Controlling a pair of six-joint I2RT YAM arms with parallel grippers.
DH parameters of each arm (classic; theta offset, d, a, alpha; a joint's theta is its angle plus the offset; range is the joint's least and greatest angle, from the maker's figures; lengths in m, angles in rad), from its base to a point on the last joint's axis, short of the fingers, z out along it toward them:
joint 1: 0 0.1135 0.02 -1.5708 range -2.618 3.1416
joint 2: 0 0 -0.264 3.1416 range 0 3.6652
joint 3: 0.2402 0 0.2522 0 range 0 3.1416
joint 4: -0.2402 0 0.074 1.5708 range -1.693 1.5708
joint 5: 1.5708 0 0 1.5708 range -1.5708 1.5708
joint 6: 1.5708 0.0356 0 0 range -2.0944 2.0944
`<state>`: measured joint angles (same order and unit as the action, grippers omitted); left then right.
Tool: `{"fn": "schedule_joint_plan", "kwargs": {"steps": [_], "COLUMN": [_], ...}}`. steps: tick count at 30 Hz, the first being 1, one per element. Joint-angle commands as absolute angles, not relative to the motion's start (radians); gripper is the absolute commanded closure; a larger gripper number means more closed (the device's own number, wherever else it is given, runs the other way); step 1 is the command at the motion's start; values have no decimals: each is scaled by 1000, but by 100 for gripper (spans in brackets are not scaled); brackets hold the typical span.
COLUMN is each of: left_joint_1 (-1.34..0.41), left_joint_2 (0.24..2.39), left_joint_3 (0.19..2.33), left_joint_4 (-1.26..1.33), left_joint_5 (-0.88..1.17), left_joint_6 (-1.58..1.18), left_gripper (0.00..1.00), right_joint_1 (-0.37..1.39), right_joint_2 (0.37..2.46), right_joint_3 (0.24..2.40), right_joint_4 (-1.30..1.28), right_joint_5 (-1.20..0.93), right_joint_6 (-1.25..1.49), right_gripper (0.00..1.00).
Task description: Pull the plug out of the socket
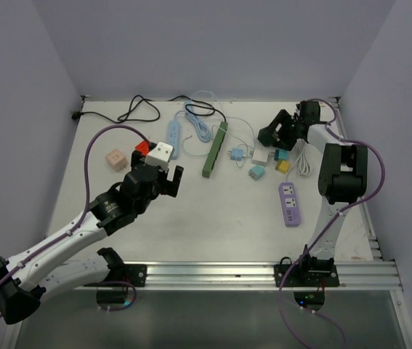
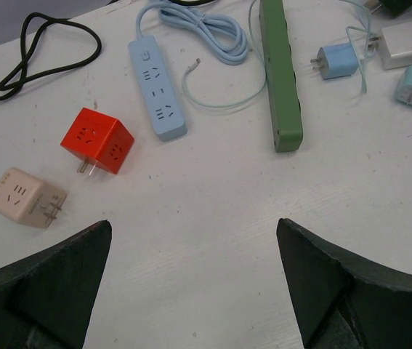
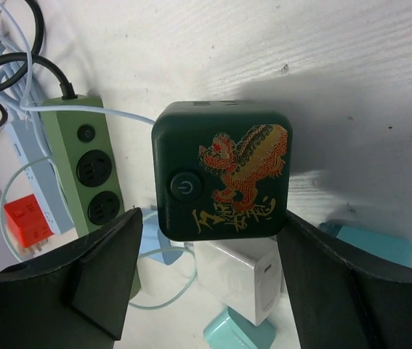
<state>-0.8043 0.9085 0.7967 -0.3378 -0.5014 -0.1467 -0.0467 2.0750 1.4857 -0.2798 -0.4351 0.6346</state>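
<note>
A dark green cube socket (image 3: 220,171) with a red and gold dragon print and a power button stands between the jaws of my right gripper (image 3: 213,218). The jaws are open, one on each side, with a gap showing on the left. A white plug block (image 3: 242,273) lies against the cube's near edge; I cannot tell whether it is plugged in. From above, the right gripper (image 1: 278,134) hangs at the back right, over the cluster of small plugs. My left gripper (image 2: 193,222) is wide open over bare table, holding nothing.
A green power strip (image 1: 215,149) and a blue strip (image 1: 174,138) with coiled cables lie at mid-back. A red cube (image 2: 98,141) and a beige cube (image 2: 24,196) sit left. Teal, blue and yellow plugs (image 1: 256,171) and a purple strip (image 1: 288,202) lie right.
</note>
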Motion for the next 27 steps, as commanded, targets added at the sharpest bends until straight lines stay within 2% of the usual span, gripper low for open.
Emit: {"fn": "schedule_joint_plan", "kwargs": {"steps": [1, 11, 22, 27], "left_joint_1": [-793, -790, -788, -787], "left_joint_2": [903, 911, 919, 925], "left_joint_3": [831, 833, 834, 834], "left_joint_4": [-304, -305, -307, -310], "left_joint_5": [-492, -480, -472, -476], "left_joint_6": [-158, -160, -163, -164], "left_gripper": [0, 0, 0, 0], "right_joint_1": [-49, -63, -64, -64], "right_joint_2": [2066, 2031, 1827, 1792], "right_joint_3": [1543, 1543, 1505, 1476], "right_joint_4": [-342, -431, -465, -465], "right_joint_5": [-416, -324, -201, -179], "right_joint_6": [597, 554, 494, 491], "right_gripper": [22, 21, 18, 22]}}
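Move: The dark green cube plug sits right at the right hand's open fingertips, its middle roughly 2 cm ahead, 1 cm left and 3 cm below. From that hand and a little lower, the white adapter lies about 5 cm back and 4 cm left, the teal plug about 4 cm back and 3 cm right, and the white cord bundle some 7 cm back and 11 cm right. From the left hand, the cube lies about 25 cm ahead, 34 cm right and 18 cm below. With its fingers already open around the green cube plug and staying so, the right hand first eases clear almost level, sliding about 2 cm to the right and a little less back. It then climbs quickly, about 8 cm higher in all and some 4.5 cm right of its start, moving up and away from the cube as the wrist rolls some 15 degrees with its left side dropping. ##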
